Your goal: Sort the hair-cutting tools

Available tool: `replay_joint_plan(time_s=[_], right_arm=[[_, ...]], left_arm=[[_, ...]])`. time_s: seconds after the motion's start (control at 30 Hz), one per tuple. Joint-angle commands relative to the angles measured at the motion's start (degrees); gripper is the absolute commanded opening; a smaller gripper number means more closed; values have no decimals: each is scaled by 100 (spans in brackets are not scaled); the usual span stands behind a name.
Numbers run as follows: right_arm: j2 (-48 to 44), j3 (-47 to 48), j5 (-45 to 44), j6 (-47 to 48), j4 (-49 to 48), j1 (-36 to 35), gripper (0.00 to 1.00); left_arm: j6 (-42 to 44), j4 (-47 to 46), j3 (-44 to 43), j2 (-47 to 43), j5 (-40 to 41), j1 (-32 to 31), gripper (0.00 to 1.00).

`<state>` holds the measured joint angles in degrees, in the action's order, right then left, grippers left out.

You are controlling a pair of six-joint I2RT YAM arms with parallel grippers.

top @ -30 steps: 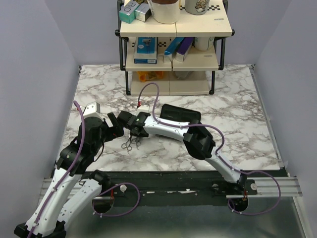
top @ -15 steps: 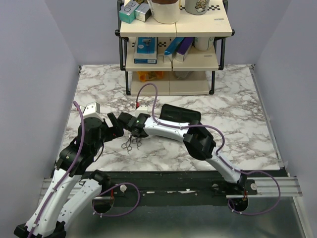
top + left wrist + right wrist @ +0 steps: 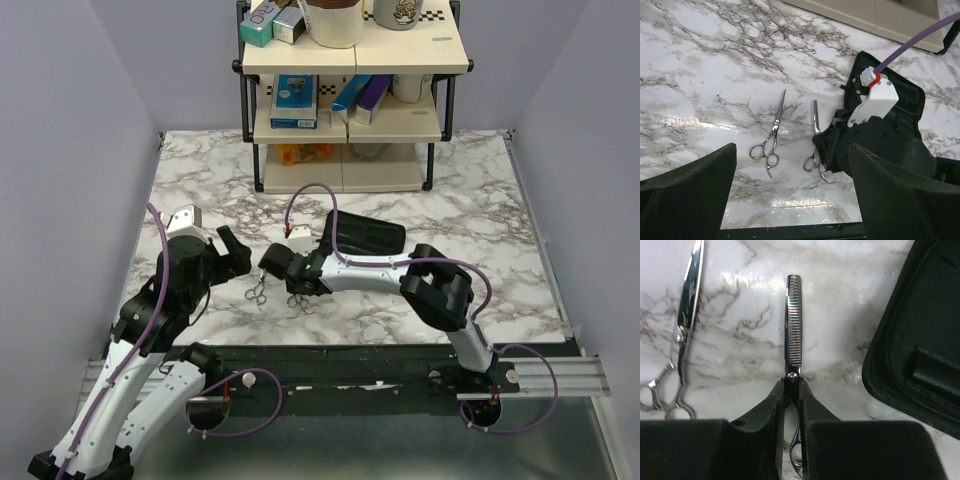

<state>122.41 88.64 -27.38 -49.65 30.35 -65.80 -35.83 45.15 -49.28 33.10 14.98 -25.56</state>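
Two silver pairs of scissors, the hair-cutting tools in view, are on the marble table point(image 3: 480, 230). The plain pair point(image 3: 772, 137) point(image 3: 256, 291) lies free, also seen as plain scissors point(image 3: 687, 315) at the left of the right wrist view. The thinning pair point(image 3: 793, 320) has a toothed blade; my right gripper point(image 3: 792, 385) point(image 3: 292, 278) is shut on it just behind the pivot, low over the table. The thinning scissors point(image 3: 815, 117) stick out from the right gripper point(image 3: 832, 145). My left gripper point(image 3: 792, 200) point(image 3: 232, 255) hangs open, above and to the near left of both pairs, holding nothing.
A flat black pouch point(image 3: 365, 232) point(image 3: 920, 340) lies just right of the right gripper. A shelf rack point(image 3: 345, 110) with boxes and mugs stands at the back. A purple cable point(image 3: 310, 195) arcs above the right arm. The table's near edge point(image 3: 790, 230) is close below the scissors.
My right gripper closed on the thinning scissors and moved right and nearer with them, away from the plain pair. The left gripper stayed open and hardly moved.
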Motion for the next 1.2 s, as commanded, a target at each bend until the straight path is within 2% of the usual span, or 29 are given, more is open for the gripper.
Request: replay_joint_plan(time_s=[0.0,0.1,0.27,0.5,0.6,0.63,0.77,0.9,1.03,1.17], right_arm=[[-23,-1144,620,474,630,-354,9],[-471,-1524,576,552,402,-503,1],[-1262,-1947,453,1088,130,-671,1],[-2835,-2404,592,1738,147,-697,1],[-3424,-2413,541,1906,532,-706,1],[-3678,-2404,488,1924,664,-706,1],[-4101,-2343,14,1854,1690,-697,1],[-4523,-2360,-452,1800,2256,-426,1],[-4928,-2588,-462,2099,2230,75,1],[-5104,-2764,-146,2791,1836,646,1]], left_arm=[[-108,-85,-161,29,-153,16,98],[-169,-137,-109,144,-258,25,98],[-213,-436,84,337,-347,25,98],[-187,-963,173,934,-750,16,95],[-143,-1192,112,1364,-997,25,90],[-108,-1279,76,1496,-1050,16,84],[50,-1473,-73,2338,-1261,-54,77],[112,-1684,-275,3174,-1305,-186,74],[68,-1887,-609,3913,-1279,-476,61],[50,-1852,-1100,4747,-1165,-766,60]])
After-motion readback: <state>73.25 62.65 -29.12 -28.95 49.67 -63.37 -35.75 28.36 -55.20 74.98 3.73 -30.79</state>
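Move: The right gripper already holds the thinning scissors near the pivot, down at the table. The open black case, where they seem bound, has its middle some 14 cm to its right and 7 cm farther out, at table height. The other scissors lie about 6 cm to its left and 1 cm ahead. From the left hand the case is roughly 24 cm right, 10 cm ahead and 22 cm below, those scissors about 4 cm right and 4 cm ahead. Keep the thinning scissors pinched; draw the right gripper back and right low over the table, turning it some 20 degrees counter-clockwise, then lift about 14 cm and swing right past the case's near side, easing forward at the end. Meanwhile bring the left gripper right, down and forward over the other scissors towards the case's left edge, tipping its fingers down and partly closing them on nothing. ##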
